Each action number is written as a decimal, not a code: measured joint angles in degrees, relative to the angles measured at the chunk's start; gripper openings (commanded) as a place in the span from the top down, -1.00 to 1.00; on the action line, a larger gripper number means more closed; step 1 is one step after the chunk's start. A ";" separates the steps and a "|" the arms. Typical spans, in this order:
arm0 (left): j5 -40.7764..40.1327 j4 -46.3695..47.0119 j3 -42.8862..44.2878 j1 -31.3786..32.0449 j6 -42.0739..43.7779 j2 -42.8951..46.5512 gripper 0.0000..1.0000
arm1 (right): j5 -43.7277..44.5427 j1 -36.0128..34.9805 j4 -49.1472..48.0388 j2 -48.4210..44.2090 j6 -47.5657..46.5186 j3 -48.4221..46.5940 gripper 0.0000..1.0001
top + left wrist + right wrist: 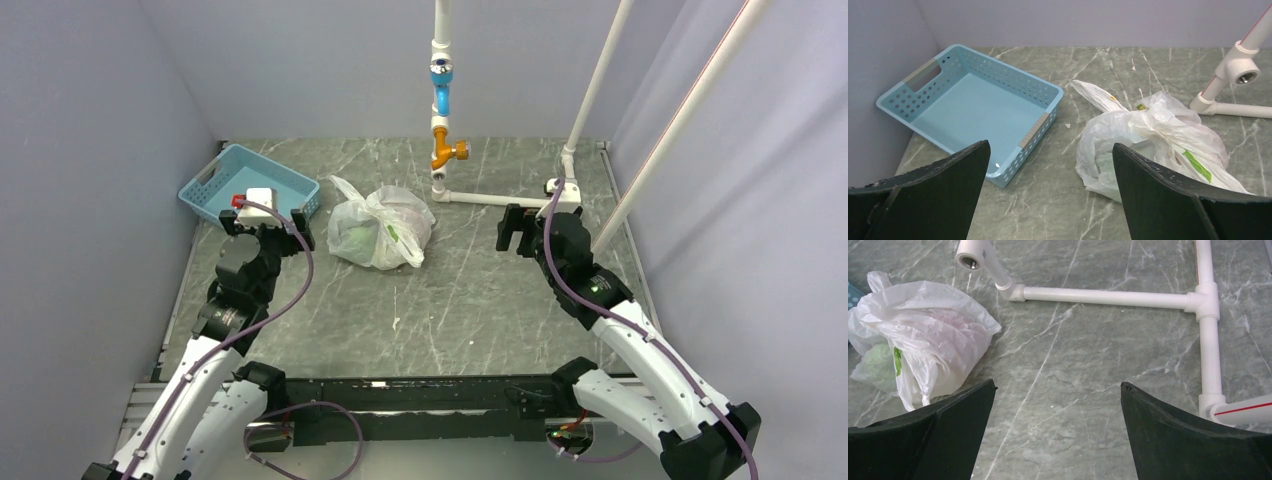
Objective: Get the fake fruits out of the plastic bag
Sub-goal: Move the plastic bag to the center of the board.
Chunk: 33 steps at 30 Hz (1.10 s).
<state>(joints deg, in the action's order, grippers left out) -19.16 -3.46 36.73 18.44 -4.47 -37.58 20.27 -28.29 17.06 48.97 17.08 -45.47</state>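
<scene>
The plastic bag (pixel 380 228) lies crumpled and closed on the marble table, between my two arms. It also shows in the left wrist view (pixel 1153 135) and the right wrist view (pixel 928 335). A green round fruit (pixel 355 238) shows dimly through the film, also in the right wrist view (pixel 878 362). The other fruits are hidden inside. My left gripper (pixel 266 222) is open and empty, left of the bag; its fingers frame the blue basket's corner and the bag's edge. My right gripper (pixel 522 225) is open and empty, right of the bag (pixel 1058 383).
A blue lattice basket (pixel 215 180) stands empty at the back left, close to my left gripper (pixel 1048 90). A white PVC pipe frame (pixel 480 198) runs behind the bag and up, with blue and orange fittings; it lies ahead of my right gripper (pixel 1108 297). Walls enclose the table.
</scene>
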 measured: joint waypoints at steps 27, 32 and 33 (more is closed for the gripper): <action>-2.67 -3.74 2.19 4.66 2.40 -5.25 -0.98 | -10.19 -17.22 -19.45 30.34 4.55 1.66 -0.99; -0.68 -4.35 2.86 4.68 4.17 -7.93 -0.98 | -4.94 -22.03 -22.51 40.92 -0.13 -4.13 -0.89; 0.04 -4.81 3.30 4.68 4.59 -8.92 -0.98 | -3.76 -22.69 -23.19 42.60 -1.11 -5.60 -0.86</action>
<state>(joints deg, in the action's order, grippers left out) -19.11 -8.27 40.03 23.11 0.12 -46.50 16.51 -50.98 -6.13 91.57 15.97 -51.07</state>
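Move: From the right hand, the plastic bag lies about 25 cm to the left, 6 cm ahead and 18 cm below, its loose handles trailing back to some 19 cm left, level with the hand. The white pipe runs about 14 cm ahead of that hand. From the left hand, the bag is roughly 16 cm to the right, 6 cm ahead and 22 cm below; the blue basket stands about 14 cm left and 16 cm ahead. Swing the right gripper left about 21 cm and down some 14 cm, over to the bag's loose handles, turning it roughly 25 degrees counter-clockwise, tipping it a little further down and keeping its fingers open around the handle ends. Meanwhile ease the open left gripper a few centimetres down and right towards the bag, tipping it slightly down. ##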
